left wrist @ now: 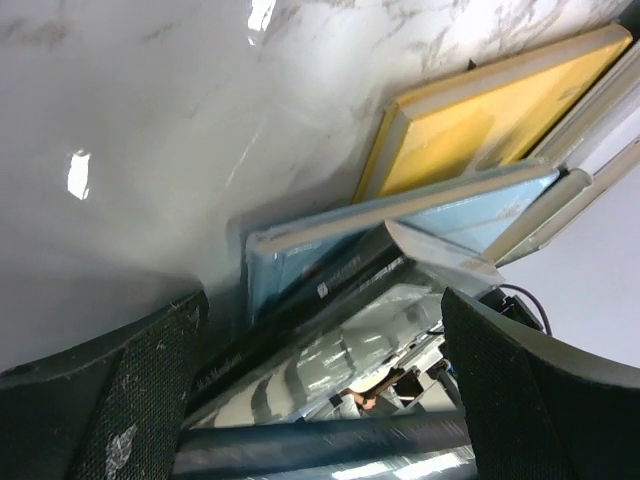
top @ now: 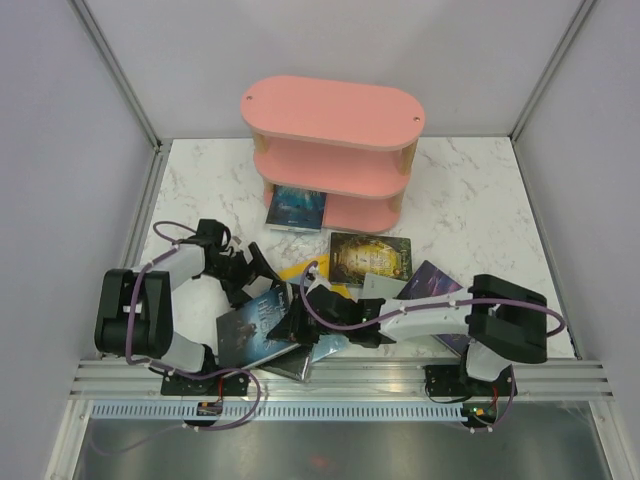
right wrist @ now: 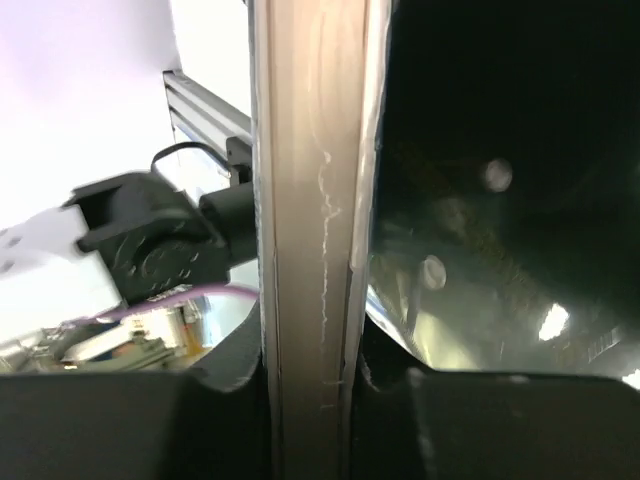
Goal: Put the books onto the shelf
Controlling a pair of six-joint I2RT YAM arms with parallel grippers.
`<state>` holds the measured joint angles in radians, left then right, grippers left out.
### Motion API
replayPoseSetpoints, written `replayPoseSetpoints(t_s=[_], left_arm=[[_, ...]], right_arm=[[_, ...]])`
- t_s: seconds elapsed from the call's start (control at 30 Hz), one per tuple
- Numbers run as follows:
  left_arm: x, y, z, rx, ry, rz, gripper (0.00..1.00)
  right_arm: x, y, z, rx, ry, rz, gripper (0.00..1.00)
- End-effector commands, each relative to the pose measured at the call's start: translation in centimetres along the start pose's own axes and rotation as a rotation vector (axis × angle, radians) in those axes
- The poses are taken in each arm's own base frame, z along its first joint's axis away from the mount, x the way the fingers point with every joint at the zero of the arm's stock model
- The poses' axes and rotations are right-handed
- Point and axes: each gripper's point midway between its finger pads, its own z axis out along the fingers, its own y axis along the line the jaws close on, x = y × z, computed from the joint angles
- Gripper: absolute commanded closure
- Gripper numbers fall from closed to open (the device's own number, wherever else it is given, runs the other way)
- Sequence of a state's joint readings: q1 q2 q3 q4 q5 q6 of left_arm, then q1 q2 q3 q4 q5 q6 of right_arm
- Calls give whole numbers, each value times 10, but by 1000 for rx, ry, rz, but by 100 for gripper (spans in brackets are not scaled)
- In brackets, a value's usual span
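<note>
The pink shelf stands at the back centre, with a blue-covered book on its lowest board. Several books lie heaped in front of the arms: a dark green-gold one, a purple one, a yellow one and a dark glossy one. My right gripper is shut on the page edge of the dark glossy book. My left gripper is open, its fingers either side of the dark book's cover, with a pale blue book and the yellow book beyond.
White enclosure walls ring the marble table. An aluminium rail runs along the near edge by the arm bases. The left arm's black link shows in the right wrist view, close to the held book.
</note>
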<state>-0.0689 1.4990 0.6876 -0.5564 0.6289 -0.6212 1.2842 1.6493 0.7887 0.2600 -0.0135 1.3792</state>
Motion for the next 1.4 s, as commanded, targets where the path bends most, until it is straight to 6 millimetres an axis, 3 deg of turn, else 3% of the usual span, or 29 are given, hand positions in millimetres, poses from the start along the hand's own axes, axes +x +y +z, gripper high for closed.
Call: replayPoseSetpoints(t_s=[0.0,0.03,0.13,0.27,0.3,0.37,0.4,0.43,0.47,0.5,0.57,0.6,0.63,0.77,0.97,1.03,1.1,1.2,1.37], left_arm=[[1,-6,-24,-5,-55,68,0],[-9,-16,-35,2,-99,119,0],[-31,-37,-68,-10,-226,255,0],[-47,-56,-97,7,-332,378,0],[-46,-64,-104,43,-351,412,0],[-41,-84,-113,180,-360,488,0],[-36,-92,-116,234,-355,519,0],[-24,-99,-119,301,-349,552,0],[-14,-118,-126,427,-333,623,0],[-6,-124,-128,482,-325,644,0],[16,-130,-130,612,-258,664,0],[18,-135,-132,658,-265,706,0],[25,-133,-128,690,-219,675,0],[60,-148,-133,813,-132,785,0],[62,-154,-135,823,-131,806,1],[66,-153,-135,837,-99,808,5],[73,-152,-135,854,-61,816,18],[91,-154,-125,854,-12,855,21],[99,-148,-112,824,29,847,31]], right_arm=[[-26,-27,-24,158,-145,-96,91],[-28,-33,-30,188,-144,-135,99],[-36,-16,-53,178,-148,-257,100],[-43,27,-91,65,-149,-373,100],[-48,44,-111,-1,-162,-378,100],[-54,57,-132,-68,-171,-407,100],[-63,71,-154,-140,-184,-398,100],[-65,74,-165,-169,-179,-400,100],[-69,78,-176,-198,-181,-402,100],[-85,83,-195,-234,-226,-391,100],[-82,90,-213,-311,-175,-399,100],[-95,90,-223,-326,-199,-385,100],[-86,91,-226,-364,-126,-393,100],[-86,93,-218,-373,-39,-391,100],[-89,112,-215,-403,4,-418,100],[-92,117,-216,-412,0,-425,100],[-97,115,-213,-405,2,-422,100],[-103,119,-213,-422,4,-421,100],[-117,120,-216,-428,-11,-419,100]])
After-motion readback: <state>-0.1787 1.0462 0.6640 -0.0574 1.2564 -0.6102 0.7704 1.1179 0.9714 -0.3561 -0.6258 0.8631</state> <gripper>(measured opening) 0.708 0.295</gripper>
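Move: The dark blue Wuthering Heights book is already pinched in the right fingers by its page edge; its middle lies some 6 cm left of that hand and 4 below. From the left hand it is about 11 cm back, 2 left and nearly level. The black book lies 2 cm behind the right hand and 7 below, and the free lower shelf space about 33 cm ahead, 17 right. The yellow book lies 13 cm right of the left hand, 3 lower. The blue book, kept in the right hand's pinch, is carried up about 17 cm, some 13 cm right and a little forward, dipping briefly on the way. The open left hand rises some 19 cm, first forward, then back and right past its start, swinging its fingers nearly level to point right; they straddle the book's spine edge and begin to close. ##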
